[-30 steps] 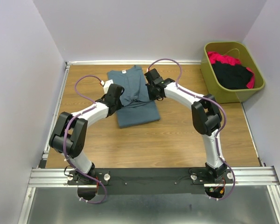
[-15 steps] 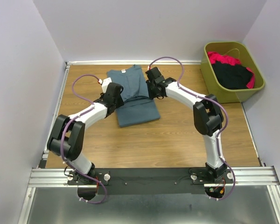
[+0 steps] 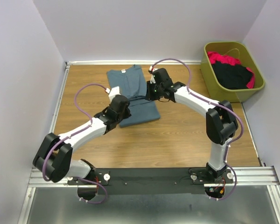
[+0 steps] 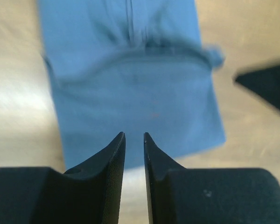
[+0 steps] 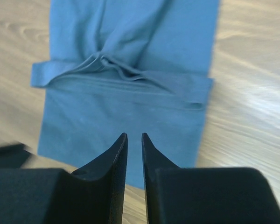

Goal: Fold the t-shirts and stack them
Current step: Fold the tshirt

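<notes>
A slate-blue t-shirt (image 3: 134, 86) lies flat on the wooden table, its lower part folded up over the middle, with a rumpled fold line (image 4: 130, 56) (image 5: 116, 70) across it. My left gripper (image 3: 123, 104) (image 4: 134, 135) hovers over the shirt's near left edge, jaws slightly open and empty. At the shirt's right edge my right gripper (image 3: 154, 91) (image 5: 134, 135) is also slightly open, holding nothing. A black t-shirt (image 3: 231, 74) and a red-pink t-shirt (image 3: 221, 58) lie in the bin.
The olive-green bin (image 3: 209, 74) stands at the table's back right corner. Grey walls close in the table on the left, back and right. Bare wood (image 3: 177, 135) lies in front of the shirt.
Both grippers have let go of the folded cloth, opened a little and drawn back. The left arm has swung higher and toward the shirt's near edge; the fold now lies flat.
</notes>
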Motion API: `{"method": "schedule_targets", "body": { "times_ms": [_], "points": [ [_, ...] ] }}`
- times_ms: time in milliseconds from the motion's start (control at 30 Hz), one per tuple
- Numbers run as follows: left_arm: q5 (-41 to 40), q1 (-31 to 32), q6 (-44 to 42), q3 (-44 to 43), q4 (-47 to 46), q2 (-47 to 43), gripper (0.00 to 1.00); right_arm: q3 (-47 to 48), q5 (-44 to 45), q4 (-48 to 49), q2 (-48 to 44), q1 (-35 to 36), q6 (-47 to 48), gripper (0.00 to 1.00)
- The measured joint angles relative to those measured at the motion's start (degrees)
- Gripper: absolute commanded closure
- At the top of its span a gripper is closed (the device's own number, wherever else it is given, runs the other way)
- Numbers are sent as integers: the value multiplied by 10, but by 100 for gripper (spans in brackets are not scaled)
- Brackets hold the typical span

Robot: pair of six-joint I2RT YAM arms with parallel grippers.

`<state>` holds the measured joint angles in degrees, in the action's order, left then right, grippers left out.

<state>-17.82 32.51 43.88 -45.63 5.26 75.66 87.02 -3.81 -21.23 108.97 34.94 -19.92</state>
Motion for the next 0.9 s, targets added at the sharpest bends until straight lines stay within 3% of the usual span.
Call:
{"method": "schedule_targets", "body": {
  "times_ms": [133, 367, 900],
  "points": [
    [11, 33, 19, 34, -6, 38, 73, -17, -52, 30, 23, 4, -9, 76],
    [18, 35, 35, 54, -15, 80, 73, -19, -113, 89, 70, 11, -21, 76],
    [24, 35, 35, 48, -29, 113, 73, -1, -140, 127, 149, 11, -20, 76]
  ]
}}
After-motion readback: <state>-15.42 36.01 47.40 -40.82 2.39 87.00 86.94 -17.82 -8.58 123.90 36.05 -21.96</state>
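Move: Under the left hand, some 10 cm down, lies the t-shirt: its near-left corner is about 5 cm back and 3 cm left, its collar label about 24 cm ahead and 1 cm left. From the right hand the middle of the t-shirt's near panel is about 4 cm back, 6 cm left and 10 cm below; the crosswise ridge of cloth lies 3 cm ahead and 7 cm left, the near-right corner 7 cm back and 4 cm right. Sinking onto the folded t-shirt, both hands keep their fingers slightly parted. The left drops about 9.5 cm and draws back 3 cm to the near hem beside its left corner, tipping down some 10 degrees; the right goes down 9 cm and 6 cm left to the near panel just short of the ridge, turning slightly counter-clockwise. Both sets of fingertips seem to reach the cloth. ##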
